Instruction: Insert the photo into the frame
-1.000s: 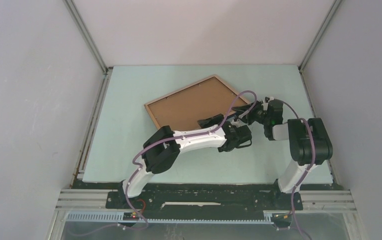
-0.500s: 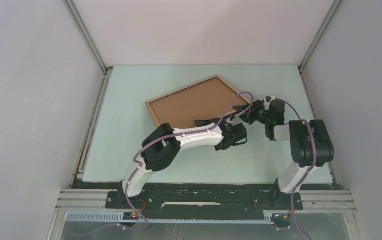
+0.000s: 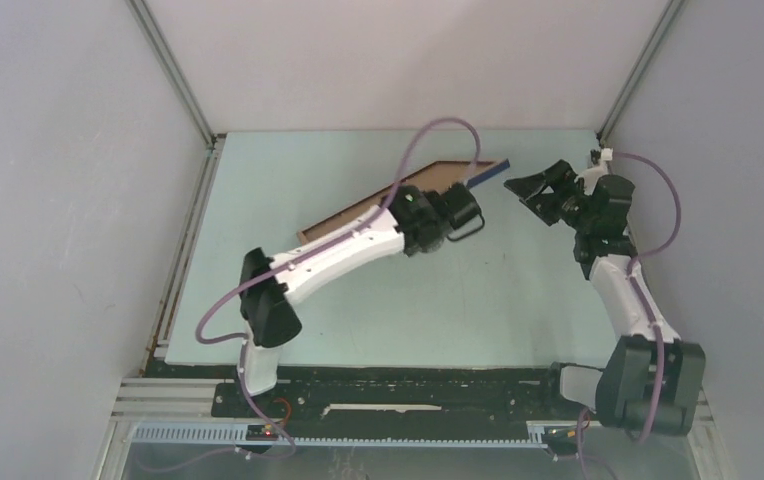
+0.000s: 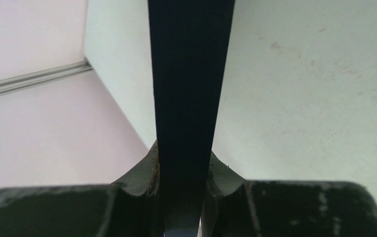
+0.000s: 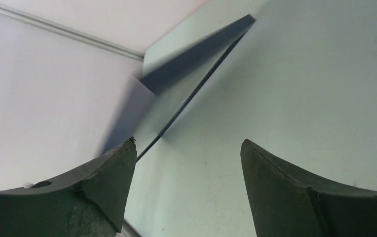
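The frame (image 3: 436, 173) stands tipped up steeply on its long edge at the back middle of the table. Its brown face shows as a narrow wedge and its navy edge (image 3: 488, 173) points right. My left gripper (image 3: 450, 203) is shut on the frame's rim. In the left wrist view the dark navy bar (image 4: 189, 74) runs up from between the clamped jaws (image 4: 184, 160). My right gripper (image 3: 536, 184) hangs open just right of the frame's corner, apart from it. Its wrist view shows the blue frame (image 5: 196, 52) beyond the spread jaws (image 5: 189, 145). I cannot tell the photo apart from the frame.
Pale green tabletop (image 3: 478, 290) lies under both arms. Grey enclosure walls close in on the left, back and right, with an aluminium rail (image 3: 183, 250) along the table's left edge. The arm bases sit on the black bar (image 3: 408, 395) at the near edge.
The left gripper shut on the frame's rim and swung it up from a lower tilt to standing steeply on edge. The right gripper opened, let go and drew back to the right.
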Controlling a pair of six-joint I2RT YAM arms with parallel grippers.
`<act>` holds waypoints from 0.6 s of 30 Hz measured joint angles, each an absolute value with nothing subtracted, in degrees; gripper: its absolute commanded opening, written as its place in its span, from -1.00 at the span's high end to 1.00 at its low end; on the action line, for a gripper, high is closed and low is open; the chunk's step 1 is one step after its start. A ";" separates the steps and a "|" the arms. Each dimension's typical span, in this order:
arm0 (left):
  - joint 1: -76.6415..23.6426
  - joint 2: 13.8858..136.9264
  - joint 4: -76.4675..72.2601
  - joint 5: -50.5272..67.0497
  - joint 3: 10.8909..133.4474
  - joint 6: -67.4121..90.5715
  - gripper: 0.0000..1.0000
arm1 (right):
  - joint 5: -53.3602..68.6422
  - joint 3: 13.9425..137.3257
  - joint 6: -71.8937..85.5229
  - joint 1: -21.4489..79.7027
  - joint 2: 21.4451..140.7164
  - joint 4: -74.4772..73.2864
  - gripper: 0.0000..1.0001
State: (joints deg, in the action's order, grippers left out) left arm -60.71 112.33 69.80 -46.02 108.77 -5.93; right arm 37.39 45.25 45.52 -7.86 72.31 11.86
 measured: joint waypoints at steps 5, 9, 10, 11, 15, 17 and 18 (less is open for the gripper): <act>-55.79 108.47 74.85 -34.35 121.78 -5.89 1.00 | 33.87 45.87 38.37 -9.10 65.87 2.63 -0.67; -49.89 102.08 75.16 -24.36 124.25 -3.46 1.00 | 32.18 45.87 36.10 -10.68 65.56 -2.02 -0.63; -48.47 100.88 75.09 -22.06 124.46 -2.81 1.00 | 32.16 45.87 35.97 -10.92 65.91 -2.57 -0.62; -46.59 99.61 74.94 -19.11 124.62 -1.93 1.00 | 32.21 45.87 35.86 -11.03 66.32 -2.68 -0.61; -41.39 97.41 74.78 -9.61 126.13 -0.30 1.00 | 32.88 45.87 35.86 -11.18 68.20 -3.29 -0.60; -41.17 97.41 74.70 -6.44 126.54 -1.65 1.00 | 33.06 45.87 35.86 -11.20 68.49 -3.81 -0.60; -41.21 97.41 74.91 -4.32 126.54 -2.72 1.00 | 33.08 45.87 35.86 -11.25 68.49 -4.05 -0.60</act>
State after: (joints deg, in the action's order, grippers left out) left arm -41.21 97.41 74.91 -4.32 126.54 -2.72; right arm 33.08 45.87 35.86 -11.25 68.49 -4.05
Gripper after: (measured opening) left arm 0.246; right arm 0.804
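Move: My left hand already pinches the frame on its right-hand long side, with that side raised and brown backing uppermost. The frame's middle lies about 5 cm ahead, 6 cm left and 5 cm below this hand. From my open right hand, the same middle is some 19 cm left, roughly level front to back and 8 cm below. The frame's far right corner is only about 4 cm ahead, 3 cm left and 3 cm below my right hand. I keep the frame pinched in my left hand and swing it up about 13 cm, fast at first and easing off, drifting a few centimetres left. Meanwhile I roll the wrist some 45 degrees, left side sinking, to turn the frame over. My right hand stays wide open and draws about 3 cm to the right and a little back, away from the frame, rising slightly before it sinks about 3 cm. ##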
